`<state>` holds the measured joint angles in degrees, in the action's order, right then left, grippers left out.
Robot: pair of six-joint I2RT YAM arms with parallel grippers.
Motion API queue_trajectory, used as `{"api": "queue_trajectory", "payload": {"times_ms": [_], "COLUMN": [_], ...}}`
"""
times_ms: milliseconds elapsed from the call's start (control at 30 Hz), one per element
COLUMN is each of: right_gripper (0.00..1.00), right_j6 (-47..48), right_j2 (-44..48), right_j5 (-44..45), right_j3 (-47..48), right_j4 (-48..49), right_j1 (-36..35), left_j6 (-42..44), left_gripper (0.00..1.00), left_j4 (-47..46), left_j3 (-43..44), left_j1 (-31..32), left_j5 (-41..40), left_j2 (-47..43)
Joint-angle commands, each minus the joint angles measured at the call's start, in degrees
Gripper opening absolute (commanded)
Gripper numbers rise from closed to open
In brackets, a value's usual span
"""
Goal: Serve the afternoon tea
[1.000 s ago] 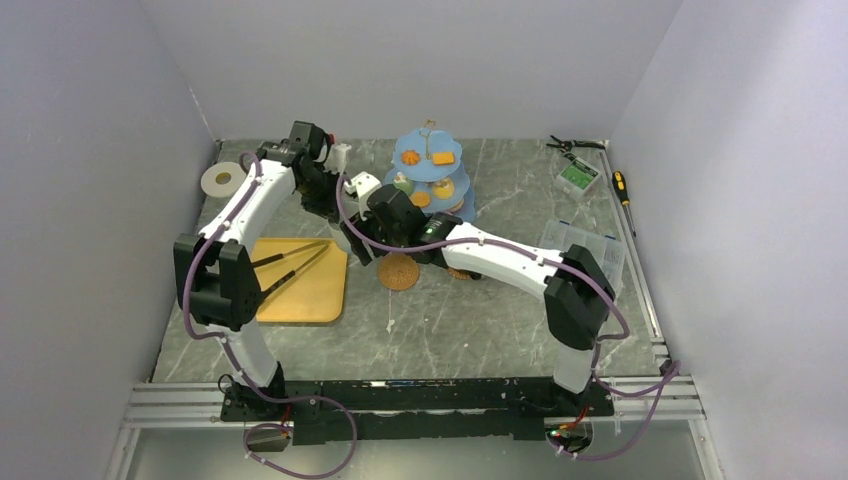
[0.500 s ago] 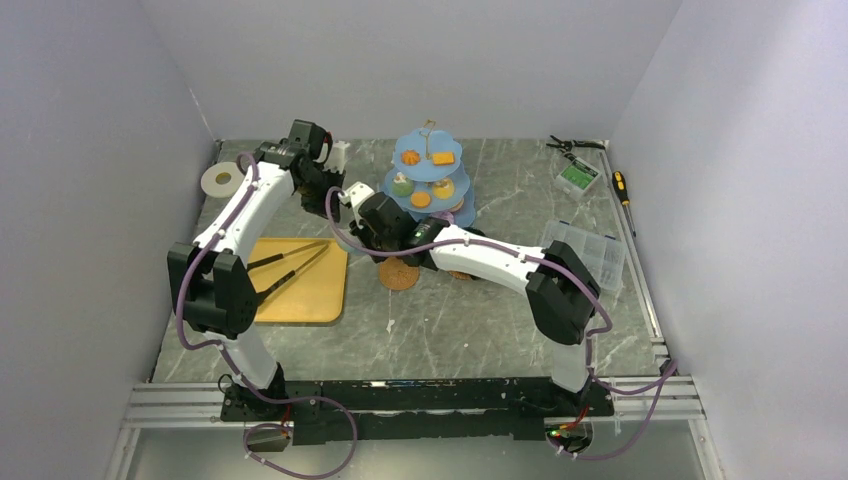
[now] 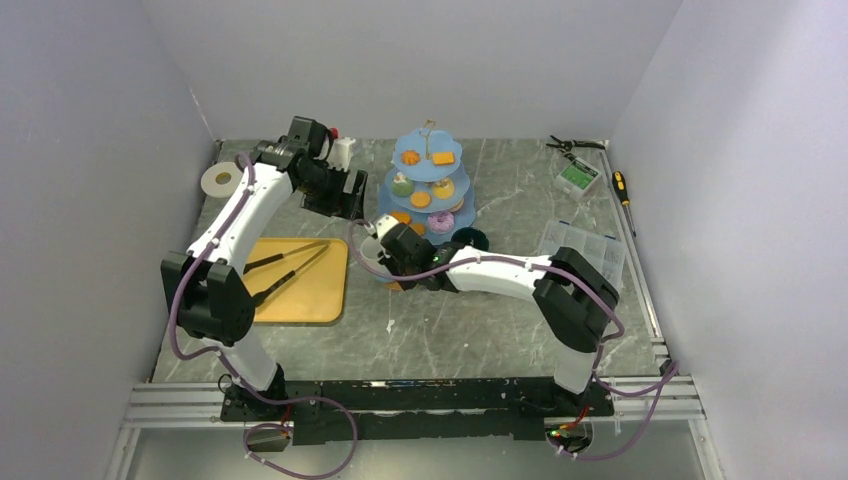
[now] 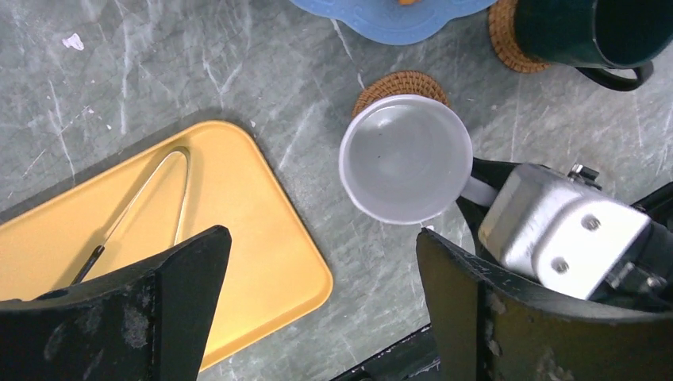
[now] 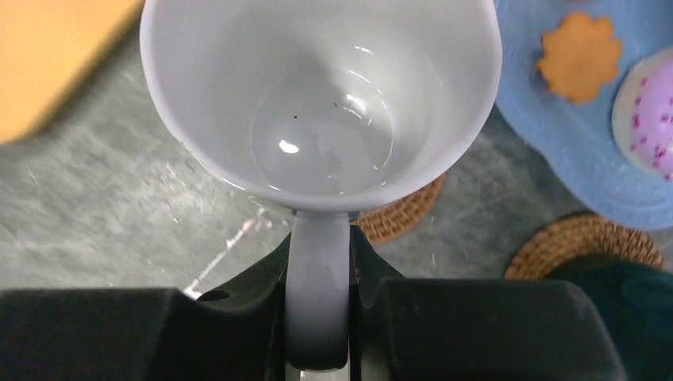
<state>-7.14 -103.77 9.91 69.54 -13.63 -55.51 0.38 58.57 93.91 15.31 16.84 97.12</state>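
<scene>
My right gripper [image 5: 317, 270] is shut on the handle of the white mug [image 5: 325, 103], which is empty and upright over a woven coaster [image 5: 401, 210]. I cannot tell whether the mug touches the coaster. The mug [image 3: 371, 251] is just left of the light-blue three-tier stand [image 3: 428, 185], which carries an orange biscuit [image 5: 579, 55] and a pink sprinkled doughnut [image 5: 647, 111]. The dark green mug [image 4: 579, 28] stands on its own coaster [image 4: 504, 36] to the right. My left gripper [image 4: 321, 238] hangs open and empty above the white mug [image 4: 405, 159].
The yellow tray [image 3: 300, 285] with black tongs [image 3: 285, 262] lies at the left. A white tape roll [image 3: 222, 179] and a small white object [image 3: 343, 150] sit at the back left. A clear organiser box [image 3: 585, 250], pliers [image 3: 575, 145] and a screwdriver [image 3: 621, 186] lie at the right.
My left gripper opened, let go of the white mug and stayed behind. My right gripper shut on the handle and carried the mug nearer, over the coaster.
</scene>
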Motion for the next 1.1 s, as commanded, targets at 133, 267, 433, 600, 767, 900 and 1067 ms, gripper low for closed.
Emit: {"api": "queue_trajectory", "payload": {"times_ms": [133, 267, 433, 600, 767, 900, 1067], "right_gripper": [0.0, 0.0, 0.0, 0.0, 0.0, 0.0, 0.0], "right_j6": [-1.9, -1.7, -0.5, -1.3, -2.6, -3.4, -4.5], "right_j2": [7.6, 9.2, 11.4, 12.8, 12.7, 10.6, 8.3], "right_j5": [5.7, 7.8, 12.9, 16.0, 18.3, 19.4, 19.4], "right_j3": [-5.8, -9.2, -12.9, -16.3, -19.7, -21.5, -22.8], "right_j4": [12.2, 16.6, 21.3, 23.5, 26.5, 29.5, 32.2], "right_j1": [0.0, -0.6, -2.4, -3.9, -5.5, -5.6, -5.7], "left_j6": [-2.6, -3.3, -3.2, -2.9, -2.7, -2.4, -2.3], "left_gripper": [0.93, 0.93, 0.93, 0.93, 0.93, 0.93, 0.93], "left_j4": [0.9, 0.7, 0.1, -0.4, -1.3, -1.6, -1.7], "left_j3": [2.9, 2.7, 2.3, 1.9, 1.0, 0.8, 0.5], "left_j1": [-1.6, -3.5, -5.5, -6.9, -7.6, -8.1, -8.5], "left_j5": [3.1, 4.1, 4.4, 4.4, 3.9, 3.4, 3.4], "left_j2": [-4.9, -5.1, -5.2, -5.3, -5.5, -5.2, -5.3]}}
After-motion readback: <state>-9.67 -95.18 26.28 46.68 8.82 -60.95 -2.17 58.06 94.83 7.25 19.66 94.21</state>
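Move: The right gripper holds the white mug by its handle; the near coaster it is meant for lies about 3 cm ahead, 1 cm right and 7 cm below. From that gripper, the green mug stands about 16 cm right and 5 ahead; the cake stand's bottom tier is some 19 cm ahead and 8 right. From the open left gripper, the coaster lies about 12 cm right, 3 back and 18 down; the white mug is roughly 7 cm right, 3 back and 12 below. Keep the right fingers shut on the white mug's handle and carry it about 4 cm right, easing back and finally down some 2 cm towards the near coaster, while tipping the fingers up about 15 degrees. Take the open left gripper clear of the mug: up first, then about 4 cm left. ##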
